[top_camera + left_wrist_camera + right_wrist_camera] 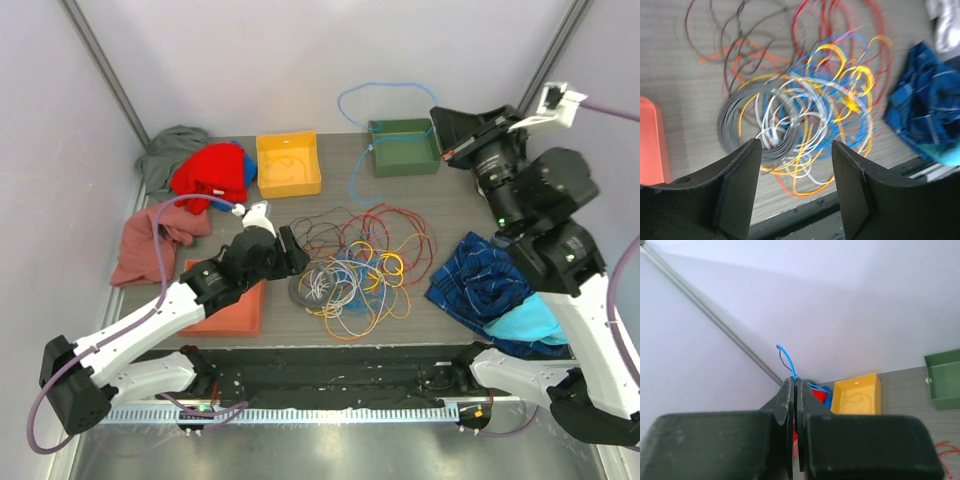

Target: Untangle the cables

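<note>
The cables lie in a tangled heap of red, orange, yellow, blue, white, grey and dark loops in the middle of the table. My left gripper hovers at the heap's left side, open with nothing between its fingers. In the left wrist view the tangle lies just beyond the left gripper. My right gripper is raised beside the green bin, shut on a blue cable that arcs from it up against the back wall and down to the table. In the right wrist view the blue cable sticks out from the right gripper.
A yellow bin with a thin yellow wire and a green bin stand at the back. An orange tray lies under the left arm. Red, grey and pink garments lie left, a blue plaid cloth right.
</note>
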Robot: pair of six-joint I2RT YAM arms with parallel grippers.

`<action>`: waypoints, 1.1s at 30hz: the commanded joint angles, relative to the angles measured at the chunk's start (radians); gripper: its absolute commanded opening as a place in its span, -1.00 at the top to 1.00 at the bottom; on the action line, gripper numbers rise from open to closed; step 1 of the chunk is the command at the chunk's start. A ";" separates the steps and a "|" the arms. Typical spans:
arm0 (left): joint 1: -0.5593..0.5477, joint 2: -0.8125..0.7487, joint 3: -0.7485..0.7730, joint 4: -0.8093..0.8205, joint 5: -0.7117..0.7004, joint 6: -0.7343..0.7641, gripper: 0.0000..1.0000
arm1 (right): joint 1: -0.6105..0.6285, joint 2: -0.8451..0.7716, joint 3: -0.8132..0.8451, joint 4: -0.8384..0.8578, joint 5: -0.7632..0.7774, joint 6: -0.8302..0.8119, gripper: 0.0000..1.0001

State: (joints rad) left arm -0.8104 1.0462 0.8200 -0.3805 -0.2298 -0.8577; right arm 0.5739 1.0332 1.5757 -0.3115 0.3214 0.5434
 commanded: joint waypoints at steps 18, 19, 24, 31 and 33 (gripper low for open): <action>-0.003 -0.216 -0.033 0.105 -0.046 0.097 -0.33 | -0.006 0.119 0.068 -0.169 0.030 -0.048 0.99; -0.004 -0.222 -0.047 0.091 -0.049 0.086 -0.33 | -0.017 0.151 0.047 -0.169 0.033 -0.042 0.99; -0.003 -0.287 -0.113 0.043 -0.069 0.059 -0.32 | -0.106 0.272 0.003 -0.130 0.013 0.006 0.99; -0.003 -0.394 -0.179 -0.014 -0.079 0.031 -0.33 | -0.198 0.522 0.179 -0.078 0.044 -0.002 0.99; -0.003 -0.402 -0.182 -0.026 -0.072 0.026 -0.33 | -0.224 0.595 0.243 -0.067 0.044 -0.003 0.98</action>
State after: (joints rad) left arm -0.8104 0.6743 0.6445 -0.3824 -0.2840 -0.8097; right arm 0.3878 1.5673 1.6730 -0.4675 0.3309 0.5369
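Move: The right hand is high up with a blue cable pinched in its fingers. The green box lies about 38 cm ahead of it, 5 cm to its right and 48 cm below. The yellow box is about 33 cm ahead and 28 cm to its left, and the red cable loops are roughly 9 cm ahead, almost straight below, some 51 cm down. From the left hand the green box is about 42 cm ahead, 27 cm right and 14 cm below. Up and slightly back by some 6 cm at first, the right hand then swings over into a quickening forward-and-down sweep of about 25 cm down and 20 cm forward towards the green box, keeping the blue cable pinched and tipping its fingers some 30 degrees downward. The empty left hand rises about 10 cm, then sinks most of that while drawing back and left, away from the heap, fingers still open. ##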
